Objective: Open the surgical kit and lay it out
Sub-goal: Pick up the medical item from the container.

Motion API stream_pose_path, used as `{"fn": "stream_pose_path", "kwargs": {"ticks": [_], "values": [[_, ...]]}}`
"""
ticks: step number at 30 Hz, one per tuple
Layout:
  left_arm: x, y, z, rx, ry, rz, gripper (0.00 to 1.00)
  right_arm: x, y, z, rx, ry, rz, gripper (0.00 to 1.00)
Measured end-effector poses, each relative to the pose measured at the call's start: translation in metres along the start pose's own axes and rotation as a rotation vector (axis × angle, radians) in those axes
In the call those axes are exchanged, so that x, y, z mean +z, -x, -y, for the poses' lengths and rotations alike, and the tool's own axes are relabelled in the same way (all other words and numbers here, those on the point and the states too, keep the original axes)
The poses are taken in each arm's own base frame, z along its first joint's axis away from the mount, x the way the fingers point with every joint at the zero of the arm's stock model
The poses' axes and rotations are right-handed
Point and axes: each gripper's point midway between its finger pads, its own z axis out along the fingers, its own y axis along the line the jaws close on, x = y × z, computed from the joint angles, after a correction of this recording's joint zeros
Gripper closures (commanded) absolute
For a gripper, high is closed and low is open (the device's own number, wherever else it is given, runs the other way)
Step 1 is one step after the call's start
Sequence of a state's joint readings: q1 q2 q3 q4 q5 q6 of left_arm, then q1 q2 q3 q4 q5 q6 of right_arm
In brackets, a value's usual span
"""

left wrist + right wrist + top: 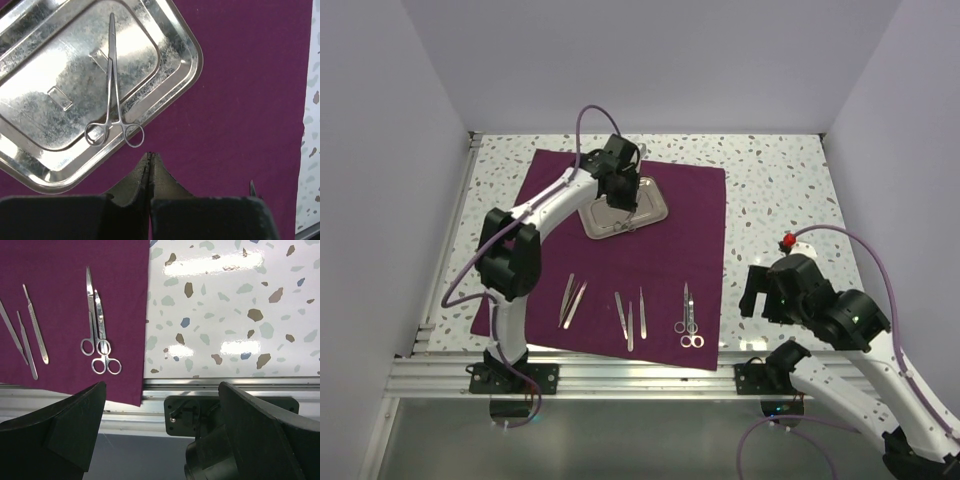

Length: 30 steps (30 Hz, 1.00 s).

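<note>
The dark purple cloth (690, 220) lies spread flat on the table. Toward its far side sits the shiny steel tray (655, 205), with a ring-handled clamp (112, 90) lying across it. My left gripper (625, 200) hovers over the tray's near edge. It is shut with nothing between its fingertips (150, 156), which sit just short of the clamp's rings. Along the cloth's near edge lie tweezers (572, 300), more slim tools (625, 320) and two pairs of scissors (688, 315) (97, 325). My right gripper (757, 292) (162, 387) hangs open and empty, to the right of the cloth's near right corner.
The aluminium rail (620, 378) runs along the table's near edge, with the arm base plates bolted to it. White walls close in the left, back and right. Bare speckled tabletop (780, 190) shows to the right of the cloth.
</note>
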State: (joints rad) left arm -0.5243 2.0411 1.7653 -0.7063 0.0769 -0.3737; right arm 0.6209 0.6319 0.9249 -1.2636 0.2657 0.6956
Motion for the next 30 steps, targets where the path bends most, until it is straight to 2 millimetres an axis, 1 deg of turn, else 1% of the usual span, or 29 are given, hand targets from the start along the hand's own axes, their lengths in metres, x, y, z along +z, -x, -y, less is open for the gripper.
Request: {"fn": "stream_pose_path", "kwargs": {"ticks": [2,3,4,7,10,14,18,23,25,30], "values": [[-0.007,-0.009,0.000,0.001,-0.009,-0.005,1.00,-0.001,0.000,0.000,0.002,0.006,0.002,0.02],[-0.009,-0.015,-0.002,-0.001,-0.004,-0.015,0.98,-0.001,0.000,-0.001,0.003,0.012,0.004,0.02],[-0.009,-0.019,-0.003,-0.003,0.000,-0.021,0.85,-0.001,-0.001,-0.001,0.004,0.015,0.003,0.02],[-0.004,-0.026,-0.009,-0.007,0.034,-0.037,0.61,-0.002,-0.003,-0.002,0.007,0.028,-0.002,0.02],[0.000,-0.026,-0.015,-0.016,0.082,-0.029,0.53,-0.001,-0.005,-0.003,0.007,0.032,-0.009,0.02],[0.012,-0.027,-0.019,-0.020,0.146,-0.026,0.52,-0.002,-0.006,-0.003,0.007,0.033,-0.011,0.02],[0.027,-0.026,-0.023,-0.041,0.204,-0.032,0.54,-0.002,-0.006,-0.002,0.007,0.032,-0.013,0.02],[0.041,-0.017,-0.026,-0.065,0.253,-0.023,0.55,-0.002,-0.007,-0.001,0.006,0.027,-0.016,0.02],[0.045,-0.014,-0.028,-0.075,0.272,-0.018,0.55,-0.002,-0.007,0.000,0.005,0.024,-0.017,0.01],[0.047,-0.017,-0.031,-0.099,0.318,-0.033,0.58,-0.002,-0.007,0.001,0.003,0.015,-0.015,0.02]]}}
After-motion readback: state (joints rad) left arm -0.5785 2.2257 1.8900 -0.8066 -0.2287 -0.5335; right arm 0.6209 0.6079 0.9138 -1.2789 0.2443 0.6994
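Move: The hemostat lies in the tray with its finger rings over the near rim. Its middle is about 5 cm ahead of the left hand, 1 cm to its left and some 9 cm below. The tray's own middle is roughly 6 cm ahead and 3 cm left, and the nearest slim tool on the cloth some 28 cm back and 2 cm right. From the idle right hand the hemostat is about 34 cm ahead, 28 cm left and 15 cm below. Down towards the ring end of the hemostat goes the left hand, some 5 cm, after first easing back about 2 cm. While sinking it comes forward again, 3 to 4 cm, the wrist rolling its left side up and turning counter-clockwise, each some 15 degrees. The shut fingers open to nearly half early on and stay so, ending close above the rings; no touch can be made out. ##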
